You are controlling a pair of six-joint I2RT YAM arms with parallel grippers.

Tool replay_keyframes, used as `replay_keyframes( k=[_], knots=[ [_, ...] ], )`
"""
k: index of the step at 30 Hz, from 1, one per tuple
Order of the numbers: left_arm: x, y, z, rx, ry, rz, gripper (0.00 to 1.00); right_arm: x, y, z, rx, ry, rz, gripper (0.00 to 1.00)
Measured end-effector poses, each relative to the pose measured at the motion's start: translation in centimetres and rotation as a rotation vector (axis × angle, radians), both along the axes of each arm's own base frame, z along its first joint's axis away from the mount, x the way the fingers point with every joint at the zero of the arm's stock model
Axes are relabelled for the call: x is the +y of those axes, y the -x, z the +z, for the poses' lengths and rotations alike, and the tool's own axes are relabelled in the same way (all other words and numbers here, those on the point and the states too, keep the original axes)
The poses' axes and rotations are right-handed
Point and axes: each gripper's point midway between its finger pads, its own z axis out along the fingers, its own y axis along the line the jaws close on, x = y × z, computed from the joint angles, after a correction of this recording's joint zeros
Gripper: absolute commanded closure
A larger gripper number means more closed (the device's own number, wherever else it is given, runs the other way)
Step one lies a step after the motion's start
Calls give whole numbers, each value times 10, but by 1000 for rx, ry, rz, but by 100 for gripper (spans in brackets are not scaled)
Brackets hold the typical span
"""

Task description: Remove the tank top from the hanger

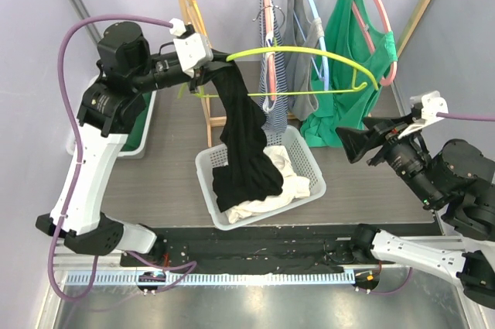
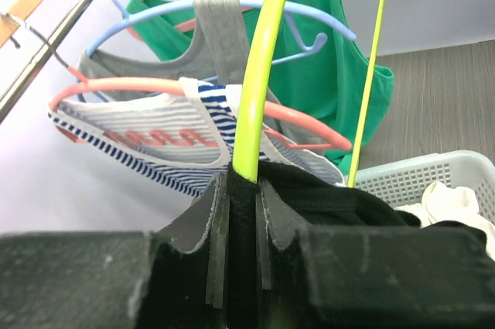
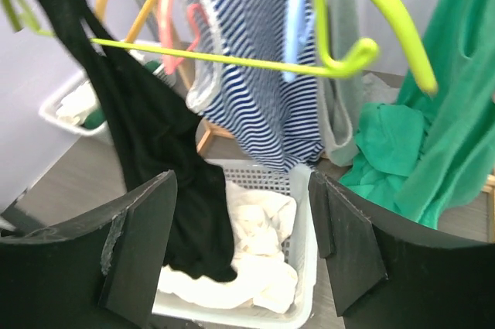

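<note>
My left gripper point(image 1: 207, 66) point(image 2: 241, 187) is shut on the left end of a yellow-green hanger point(image 1: 309, 52) point(image 2: 260, 73) point(image 3: 232, 59), with a black strap pinched against it. The black tank top point(image 1: 244, 135) point(image 3: 147, 128) point(image 2: 363, 205) hangs from that end only, and its lower part lies in a white basket point(image 1: 311, 165) point(image 3: 306, 245). The rest of the hanger is bare and reaches to the right. To the right of the basket, my right gripper point(image 1: 352, 143) point(image 3: 244, 244) is open and holds nothing; it faces the basket and the tank top.
A wooden rack point(image 1: 184, 4) at the back carries a striped top point(image 1: 271, 89), a grey one point(image 1: 303, 50) and a green one point(image 1: 348, 73) on pink and blue hangers. White cloth point(image 1: 290, 182) lies in the basket. A green-filled bin point(image 1: 139, 131) stands at the left.
</note>
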Motion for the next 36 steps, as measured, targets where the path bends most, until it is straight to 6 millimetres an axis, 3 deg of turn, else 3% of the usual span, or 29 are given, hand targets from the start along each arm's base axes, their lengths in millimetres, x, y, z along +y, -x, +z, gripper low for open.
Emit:
replay_keyframes(
  k=[4,11,14,17,23,29,34,36],
  knots=[
    [-3,9,1,-25,-14,-40,100,10,14,17,-18,20,115,25],
    [3,55,-17,-41,-100,-196,100,0,61,102,-206,-76,318,24],
    [3,72,-24,-27,-118,-264,100,2,69,115,-248,-71,367,24],
    [3,80,-29,-12,-127,-306,100,19,67,111,-235,-28,415,24],
    [3,90,-34,7,-133,-351,100,66,50,68,-108,114,502,26],
    [2,91,-34,-7,-135,-363,100,75,49,41,-37,174,534,33],
    [2,91,-34,-17,-137,-363,100,69,55,40,-34,166,541,53],
    [2,90,-34,-28,-139,-364,100,65,59,42,-38,155,544,55]
  ],
)
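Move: The left hand still pinches a black strap and one end of the lime hanger; the free end lies about 36 cm to its right, level fore and aft, 3 cm lower. From the open right hand that end is some 10 cm ahead, 3 cm right and 5 cm above. The green tank top hangs about 22 cm ahead and 3 cm right; the basket sits 7 cm ahead, 22 cm left and 28 cm below. Left hand draws hanger back about 9 cm; right rises back, then dips left, partly closing about its free arm. ##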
